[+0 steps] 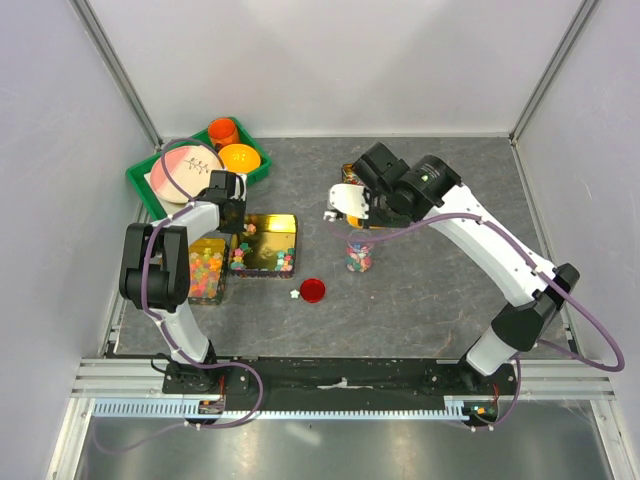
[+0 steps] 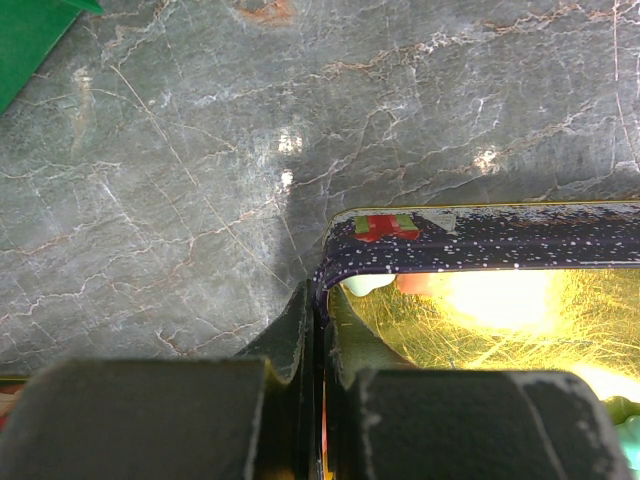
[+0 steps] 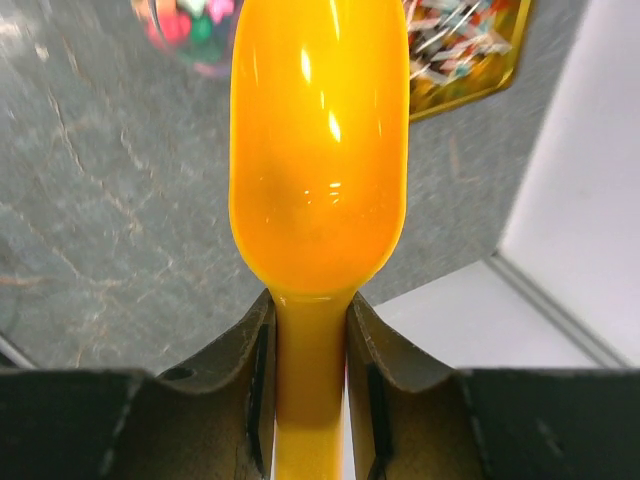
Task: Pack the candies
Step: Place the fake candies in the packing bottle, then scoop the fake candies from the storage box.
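Note:
The candies [image 1: 282,262] are tiny pastel pieces lying along the near side of an open gold tin [image 1: 268,232]. More of them fill a clear jar [image 1: 358,258] standing to the tin's right. My left gripper [image 2: 322,305] is shut on the tin's dark speckled rim [image 2: 480,238] at its far-left corner, and a pale green candy [image 2: 365,285] shows just inside. My right gripper [image 3: 310,330] is shut on the handle of a yellow-orange spoon [image 3: 318,150] held above the jar [image 3: 195,25]. No candy shows on the spoon face I see.
A second gold tin [image 1: 207,270] of colourful pieces sits left of the first. The jar's red lid [image 1: 313,290] and one stray candy [image 1: 294,294] lie on the table in front. A green tray [image 1: 146,187] with a plate, orange cup and orange bowl stands at the back left.

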Action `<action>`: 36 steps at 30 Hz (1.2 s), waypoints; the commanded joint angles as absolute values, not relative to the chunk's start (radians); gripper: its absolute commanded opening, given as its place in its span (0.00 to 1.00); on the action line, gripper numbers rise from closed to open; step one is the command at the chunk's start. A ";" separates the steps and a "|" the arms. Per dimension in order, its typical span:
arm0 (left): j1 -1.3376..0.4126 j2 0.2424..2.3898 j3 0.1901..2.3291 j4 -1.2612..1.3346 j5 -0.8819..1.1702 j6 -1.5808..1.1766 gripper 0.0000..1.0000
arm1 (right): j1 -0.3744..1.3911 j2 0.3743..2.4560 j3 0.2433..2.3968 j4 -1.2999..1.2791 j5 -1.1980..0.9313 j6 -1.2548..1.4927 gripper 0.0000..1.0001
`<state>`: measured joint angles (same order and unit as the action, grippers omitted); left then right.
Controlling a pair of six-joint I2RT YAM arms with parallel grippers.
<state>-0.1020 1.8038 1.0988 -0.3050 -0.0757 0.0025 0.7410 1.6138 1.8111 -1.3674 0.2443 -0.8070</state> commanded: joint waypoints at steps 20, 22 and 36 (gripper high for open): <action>-0.075 1.922 1.409 -0.678 0.494 0.080 0.01 | 0.946 1.850 2.214 -1.321 0.121 -0.735 0.00; -0.072 1.931 1.427 -0.702 0.521 0.092 0.01 | 0.946 1.844 2.230 -1.333 0.094 -0.729 0.00; -0.080 1.941 1.438 -0.775 0.585 0.080 0.01 | 0.950 1.871 2.281 -1.365 0.044 -0.724 0.00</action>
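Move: The right hand, holding the scoop empty, has the candy box about 33 cm to its left, 6 cm ahead and 25 cm below; the bottle is some 7 cm left, 1 cm ahead and 21 cm below, the red cup 20 cm left and 6 cm back. The left hand already pinches the box's far-left corner, the box's middle 8 cm right and 7 cm back of it; the scoop's blade is about 31 cm right, 6 cm back, 18 cm higher. The right hand keeps its grip on the scoop and swings about 15 cm left, fast at first with a brief rise and dip, then slowly climbing as its left side rolls up, bringing the blade from the bottle to above the candy box. The left hand, still pinching the corner, carries it some 10 cm right, then also back, lifting slightly and tipping the box's near-right side up. ##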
